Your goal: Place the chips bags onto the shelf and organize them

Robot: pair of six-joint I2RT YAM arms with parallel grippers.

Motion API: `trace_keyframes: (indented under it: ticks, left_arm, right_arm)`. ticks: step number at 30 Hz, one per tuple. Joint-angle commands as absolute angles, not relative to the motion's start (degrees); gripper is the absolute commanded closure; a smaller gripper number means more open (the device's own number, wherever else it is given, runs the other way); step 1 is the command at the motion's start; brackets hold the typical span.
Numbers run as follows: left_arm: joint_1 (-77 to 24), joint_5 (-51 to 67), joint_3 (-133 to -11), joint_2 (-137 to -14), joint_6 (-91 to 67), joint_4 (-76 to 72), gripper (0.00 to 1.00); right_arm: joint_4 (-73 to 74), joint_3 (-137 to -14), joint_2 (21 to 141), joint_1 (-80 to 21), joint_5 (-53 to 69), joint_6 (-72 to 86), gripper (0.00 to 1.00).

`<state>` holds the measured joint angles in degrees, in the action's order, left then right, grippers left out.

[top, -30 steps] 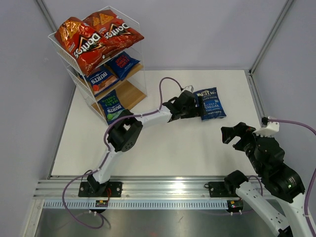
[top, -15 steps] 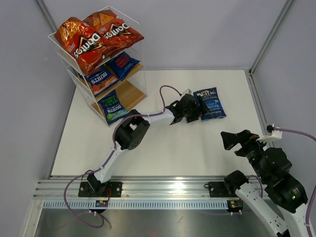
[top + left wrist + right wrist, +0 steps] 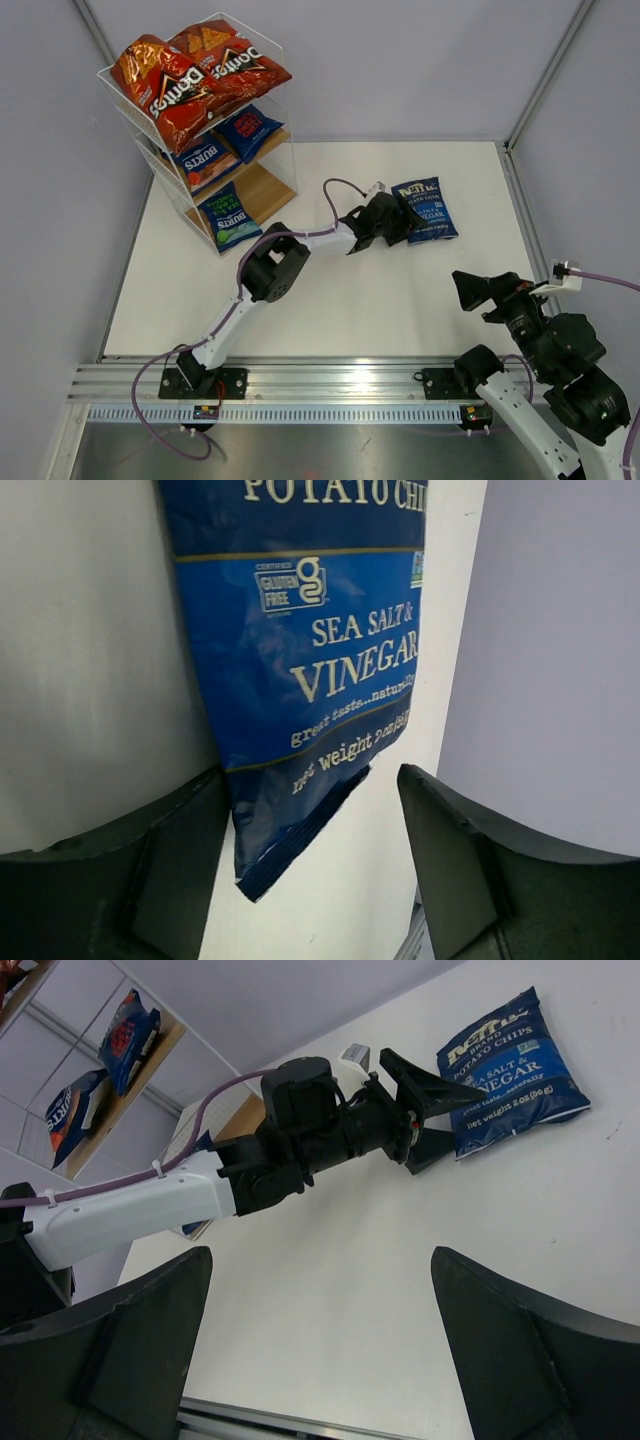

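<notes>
A dark blue Kettle chips bag (image 3: 425,209) lies flat on the white table at the back right. My left gripper (image 3: 402,226) is open at the bag's left edge. In the left wrist view (image 3: 310,865) the bag's bottom corner (image 3: 300,650) lies between the fingers, close to the left finger (image 3: 150,870). My right gripper (image 3: 462,290) is open and empty, held above the table at the near right. The shelf (image 3: 285,135) stands at the back left. It holds two red Doritos bags (image 3: 185,75) on top, two Burts bags (image 3: 205,160) on the middle board and one Burts bag (image 3: 228,215) on the bottom board.
The right wrist view shows the left arm (image 3: 290,1130) stretched to the Kettle bag (image 3: 510,1060), with the shelf (image 3: 160,1055) behind it. Grey walls close the table at the back and sides. A metal rail (image 3: 330,380) runs along the near edge.
The left arm's elbow has swung right and the gripper has closed in on the Kettle bag's edge. The right arm has drawn back toward the near right corner.
</notes>
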<state>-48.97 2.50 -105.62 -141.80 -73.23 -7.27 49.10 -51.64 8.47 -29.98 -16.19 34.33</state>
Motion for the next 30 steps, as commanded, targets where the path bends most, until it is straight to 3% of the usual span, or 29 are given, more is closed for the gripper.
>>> trace_keyframes:
  ticks: [1, 3, 4, 6, 8, 10, 12, 17, 30]
  left_arm:
    - [-48.5, 0.3, -105.9, -144.8, -74.2, -4.0, 0.30]
    - [-48.6, -1.2, -105.7, -144.8, -74.6, -4.4, 0.44]
    - [-48.5, -1.3, -105.6, -144.8, -74.8, -4.7, 0.56]
    - [-48.4, -1.2, -105.2, -144.8, -75.3, -5.4, 0.65]
    - [-48.3, -1.2, -104.2, -144.8, -76.2, -7.1, 0.81]
    - [-48.1, -0.9, -102.1, -144.3, -76.8, -10.5, 0.86]
    - [-48.0, -1.0, -100.6, -143.4, -77.1, -12.6, 0.98]
    - [-47.8, -1.7, -91.5, -139.1, -76.7, -22.0, 1.00]
    - [-48.2, -10.6, -55.1, -107.8, -73.1, -40.2, 1.00]
  right_arm:
    - [46.7, -51.8, 11.3, -29.8, -13.1, 34.5, 0.00]
    - [46.1, -51.5, 11.6, -29.9, -12.3, 34.7, 0.01]
    - [46.0, -51.4, 11.5, -29.9, -12.3, 34.6, 0.01]
    - [45.7, -51.5, 11.1, -29.9, -12.7, 34.5, 0.00]
    - [45.8, -51.6, 10.6, -29.9, -13.4, 34.4, 0.01]
    - [45.7, -51.4, 10.5, -29.9, -13.7, 34.2, 0.00]
    - [45.8, -50.7, 10.5, -29.9, -14.0, 34.1, 0.00]
    - [45.4, -48.7, 14.8, -29.9, -13.5, 34.4, 0.01]
    - [32.6, -37.5, 24.4, -29.9, -12.0, 43.1, 0.01]
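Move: The blue sea salt and vinegar bag lies flat in front of my left hand, its middle about 5 cm ahead, 4 cm to the right and 3 cm below; its near-left corner is already between my half-closing fingers. The green malt vinegar bag on the bottom shelf is some 47 cm left of that hand and 3 cm farther out. From my right hand the blue bag lies about 31 cm ahead, 7 cm left and 28 cm below. I sink my left hand about 2 cm and close its fingers the rest of the way, pinching the blue bag's near-left corner. Then I pull it left towards the shelf, some 11 cm, also drawing back about 6 cm and rising near the end. Meanwhile my open right hand comes down about 9 cm, moving forward and left over the table and tipping down. ##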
